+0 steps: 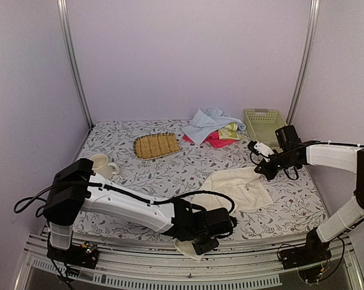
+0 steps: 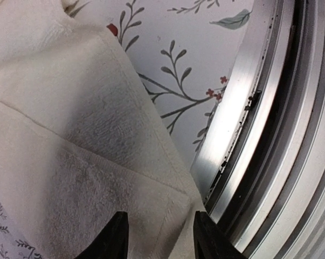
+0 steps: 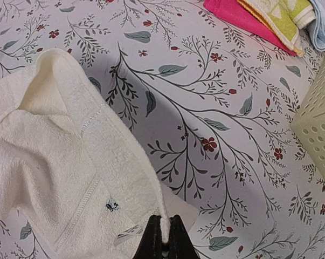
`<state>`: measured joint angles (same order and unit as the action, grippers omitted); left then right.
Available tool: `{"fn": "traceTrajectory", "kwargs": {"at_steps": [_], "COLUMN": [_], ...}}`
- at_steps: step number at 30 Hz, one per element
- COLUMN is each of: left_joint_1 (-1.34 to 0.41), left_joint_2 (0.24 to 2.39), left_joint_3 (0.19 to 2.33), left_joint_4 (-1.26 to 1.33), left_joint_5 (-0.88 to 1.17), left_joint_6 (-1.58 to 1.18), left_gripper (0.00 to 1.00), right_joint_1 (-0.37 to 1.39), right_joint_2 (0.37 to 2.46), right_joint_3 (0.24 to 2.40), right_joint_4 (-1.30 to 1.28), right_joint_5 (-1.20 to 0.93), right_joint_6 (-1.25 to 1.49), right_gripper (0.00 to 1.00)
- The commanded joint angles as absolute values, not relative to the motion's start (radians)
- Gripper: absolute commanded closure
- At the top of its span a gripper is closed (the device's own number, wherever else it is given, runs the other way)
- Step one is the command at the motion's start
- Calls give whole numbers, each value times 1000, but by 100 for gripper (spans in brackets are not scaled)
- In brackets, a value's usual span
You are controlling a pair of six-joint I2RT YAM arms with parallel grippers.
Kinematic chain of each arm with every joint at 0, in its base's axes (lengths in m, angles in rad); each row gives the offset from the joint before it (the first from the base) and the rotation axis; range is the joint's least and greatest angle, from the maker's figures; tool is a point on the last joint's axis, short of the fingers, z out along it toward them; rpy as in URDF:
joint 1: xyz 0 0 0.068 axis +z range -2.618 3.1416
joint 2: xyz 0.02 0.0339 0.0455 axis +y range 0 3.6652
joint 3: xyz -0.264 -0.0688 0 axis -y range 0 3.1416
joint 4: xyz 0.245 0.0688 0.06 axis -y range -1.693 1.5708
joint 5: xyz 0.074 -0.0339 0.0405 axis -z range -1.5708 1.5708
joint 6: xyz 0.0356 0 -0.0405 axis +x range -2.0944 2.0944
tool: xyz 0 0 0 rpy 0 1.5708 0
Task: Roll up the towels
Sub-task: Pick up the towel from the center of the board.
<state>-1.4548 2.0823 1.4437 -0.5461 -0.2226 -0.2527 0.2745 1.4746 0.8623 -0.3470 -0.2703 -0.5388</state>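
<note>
A long cream-white towel (image 1: 236,190) lies rumpled on the flowered tablecloth, and its near corner (image 1: 188,248) hangs over the table's front edge. My right gripper (image 3: 163,232) is shut on the towel's far right edge (image 3: 70,162), near its small printed mark (image 3: 112,205), and holds that edge lifted. My left gripper (image 2: 161,237) is open at the front edge, with the towel's near corner (image 2: 97,162) between its black fingers (image 2: 116,237). Light blue (image 1: 203,121), pink (image 1: 215,140) and yellow-green (image 1: 230,130) towels lie heaped at the back.
A pale green lattice basket (image 1: 263,124) stands at the back right, close to the right arm. A tan slatted mat (image 1: 156,145) lies at the back middle, and a cream cup (image 1: 102,164) on the left. A metal rail (image 2: 270,135) runs along the table's front edge.
</note>
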Motion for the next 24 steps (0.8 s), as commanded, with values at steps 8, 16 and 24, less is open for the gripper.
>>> {"fn": "traceTrajectory", "kwargs": {"at_steps": [8,16,24], "left_joint_1": [-1465,-1470,-1465], "left_joint_2": [2109,2139,2064], "left_joint_3": [1431,1457,1416], "left_joint_4": [-434,-495,-513], "left_joint_5": [-225,-274,-302], "left_joint_6": [-244,-214,-222], "left_gripper": [60,68,79], "right_joint_1": [273,273,273], "right_joint_2": [1465,1480,1497], "right_joint_3": [855,857,858], "right_joint_4": [-340,-344,-344], "right_joint_5": [-276,-262,-255], "right_joint_6": [-523,-521,-528], "right_gripper": [98,98,98]}}
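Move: The cream towel's near end lies practically between my half-open left fingertips, about 1 cm to their right and 1 cm down. The metal rail of the table's near edge is some 2 cm behind that hand and 2 cm lower. The towel's wide middle spreads about 23 cm ahead and 8 cm right of it. From my right hand, already pinching the far corner, the near end is roughly 26 cm back, 21 cm left and 7 cm lower. I close my left fingers on the towel's near end, from about half open to a quarter, easing the hand some 1.5 cm to the right and then sinking about 1 cm, so that the pads gather and pinch the cloth beside the metal rail. My right hand stays put and keeps its shut grip on the far corner. ##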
